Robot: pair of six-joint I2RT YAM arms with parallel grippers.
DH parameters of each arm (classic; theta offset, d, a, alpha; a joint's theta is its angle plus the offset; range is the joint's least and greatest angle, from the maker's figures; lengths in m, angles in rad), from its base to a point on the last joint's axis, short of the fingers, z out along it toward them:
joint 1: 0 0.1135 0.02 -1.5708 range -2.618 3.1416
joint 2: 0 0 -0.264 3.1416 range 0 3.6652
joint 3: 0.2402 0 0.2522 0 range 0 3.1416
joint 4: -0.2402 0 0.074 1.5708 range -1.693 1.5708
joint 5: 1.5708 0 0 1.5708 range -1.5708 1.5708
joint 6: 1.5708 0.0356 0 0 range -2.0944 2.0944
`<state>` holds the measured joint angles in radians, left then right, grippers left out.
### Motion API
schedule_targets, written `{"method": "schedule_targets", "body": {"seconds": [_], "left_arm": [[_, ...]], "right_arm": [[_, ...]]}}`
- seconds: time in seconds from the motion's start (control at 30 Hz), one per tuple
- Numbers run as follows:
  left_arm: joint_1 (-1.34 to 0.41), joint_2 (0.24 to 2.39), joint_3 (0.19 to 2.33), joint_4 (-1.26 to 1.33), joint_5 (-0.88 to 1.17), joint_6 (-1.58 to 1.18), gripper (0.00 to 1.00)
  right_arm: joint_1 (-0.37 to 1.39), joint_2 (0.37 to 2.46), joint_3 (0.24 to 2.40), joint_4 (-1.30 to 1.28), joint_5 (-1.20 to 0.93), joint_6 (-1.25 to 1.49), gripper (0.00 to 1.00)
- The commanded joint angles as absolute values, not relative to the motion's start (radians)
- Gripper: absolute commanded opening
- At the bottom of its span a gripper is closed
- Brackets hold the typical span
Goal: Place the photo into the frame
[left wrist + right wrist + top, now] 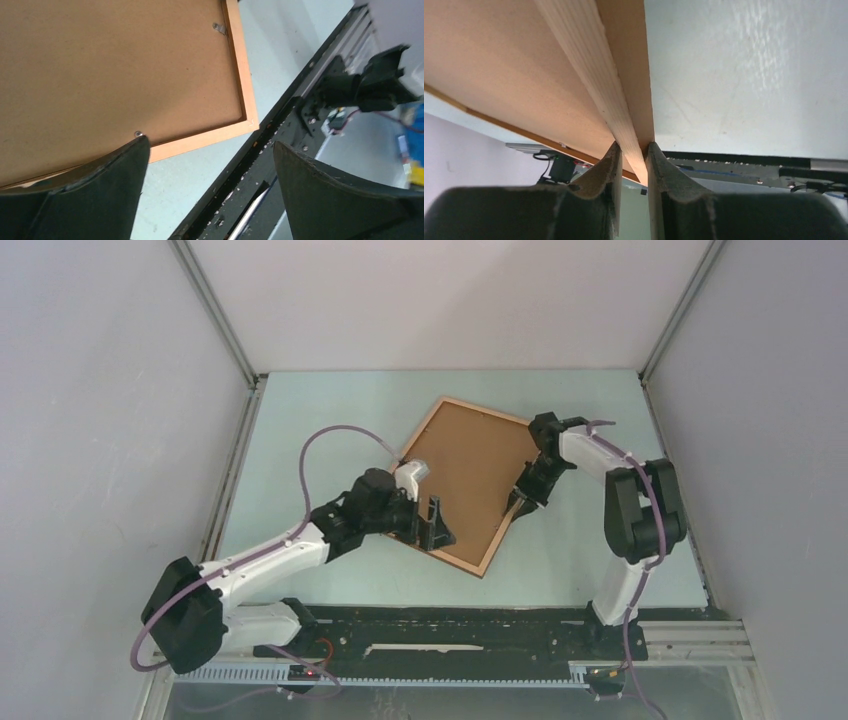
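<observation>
The frame (pixel 490 412) lies back-up in the middle of the table, its thin light wood rim around a plain brown backing board (pixel 470 475). The photo is hidden. My right gripper (pixel 520 502) is shut on the frame's right rim; in the right wrist view its fingertips (pixel 610 155) pinch the pale wood rim (pixel 594 65) from both sides. My left gripper (pixel 436 526) stands open over the frame's near-left edge. In the left wrist view its fingers (pixel 100 190) spread wide with only table and rail between them, the frame's corner (pixel 248 122) just beyond.
A black rail (pixel 450 625) with the arm bases runs along the near table edge. Grey enclosure walls (pixel 110 420) close in the left, right and back. Small metal tabs (pixel 218 27) sit on the frame's inner rim. Pale green table (pixel 600 560) shows around the frame.
</observation>
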<state>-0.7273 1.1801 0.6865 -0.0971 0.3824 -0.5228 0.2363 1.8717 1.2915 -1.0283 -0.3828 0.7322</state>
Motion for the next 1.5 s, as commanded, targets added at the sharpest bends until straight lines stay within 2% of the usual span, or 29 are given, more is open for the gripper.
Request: {"method": "schedule_targets", "body": {"seconds": [0.0,0.23,0.47,0.67,0.83,0.97,1.13,1.2,1.33,1.47], "left_arm": [[-0.885,1.162,0.82,-0.192,0.136,-0.352,1.0],[-1.222,1.248,0.946,-0.276,-0.4,-0.185,1.0],[-1.432,1.529,1.135,-0.375,-0.659,-0.078,1.0],[-1.49,1.737,1.281,-0.429,-0.748,-0.046,1.0],[-1.51,1.879,1.329,-0.502,-0.954,-0.051,1.0],[-1.51,1.954,1.343,-0.526,-1.109,-0.081,1.0],[-1.509,2.018,1.379,-0.55,-1.197,-0.08,0.98],[-1.509,2.025,1.393,-0.564,-1.213,-0.081,0.91],[-1.51,2.014,1.399,-0.568,-1.238,-0.074,0.52],[-1.51,2.015,1.405,-0.571,-1.228,-0.06,0.27]], "right_arm": [[0.243,1.741,1.348,-1.1,-0.399,0.841,0.0],[0.25,1.758,1.355,-1.111,-0.418,0.872,0.0],[0.247,1.747,1.365,-1.126,-0.383,0.912,0.0],[0.249,1.755,1.366,-1.134,-0.383,0.926,0.0],[0.247,1.755,1.364,-1.141,-0.382,0.93,0.0],[0.244,1.757,1.364,-1.142,-0.39,0.927,0.0],[0.245,1.756,1.364,-1.14,-0.39,0.93,0.0],[0.247,1.759,1.365,-1.141,-0.39,0.931,0.0],[0.246,1.761,1.365,-1.141,-0.393,0.929,0.0],[0.247,1.757,1.364,-1.134,-0.401,0.938,0.0]]}}
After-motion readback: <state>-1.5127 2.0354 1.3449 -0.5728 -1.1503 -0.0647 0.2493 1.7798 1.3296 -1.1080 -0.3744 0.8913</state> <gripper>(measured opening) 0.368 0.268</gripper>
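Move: The near rail of the frame, close to its near corner, is what the left hand goes for: about 7 cm to its right, 3 cm back and 9 cm below. The right rail, where the right hand pinches it, lies some 8 cm ahead, 15 cm right and 9 cm below the left hand; the backing board's middle is about 11 cm ahead, 3 cm right and 10 cm down. From the right hand, the near-rail spot lies roughly 11 cm back and 8 cm left, about 1 cm lower. The frame, still pinched by its right rail, is raised about 3.5 cm by the right hand, which then holds it there with a slight clockwise turn. The left hand, wide open, swings right and back over the near rail, rising first, then sinks some 10 cm as the wrist turns to point forward; it comes forward and slightly left onto the near rail and closes its fingers around it, easing up. ##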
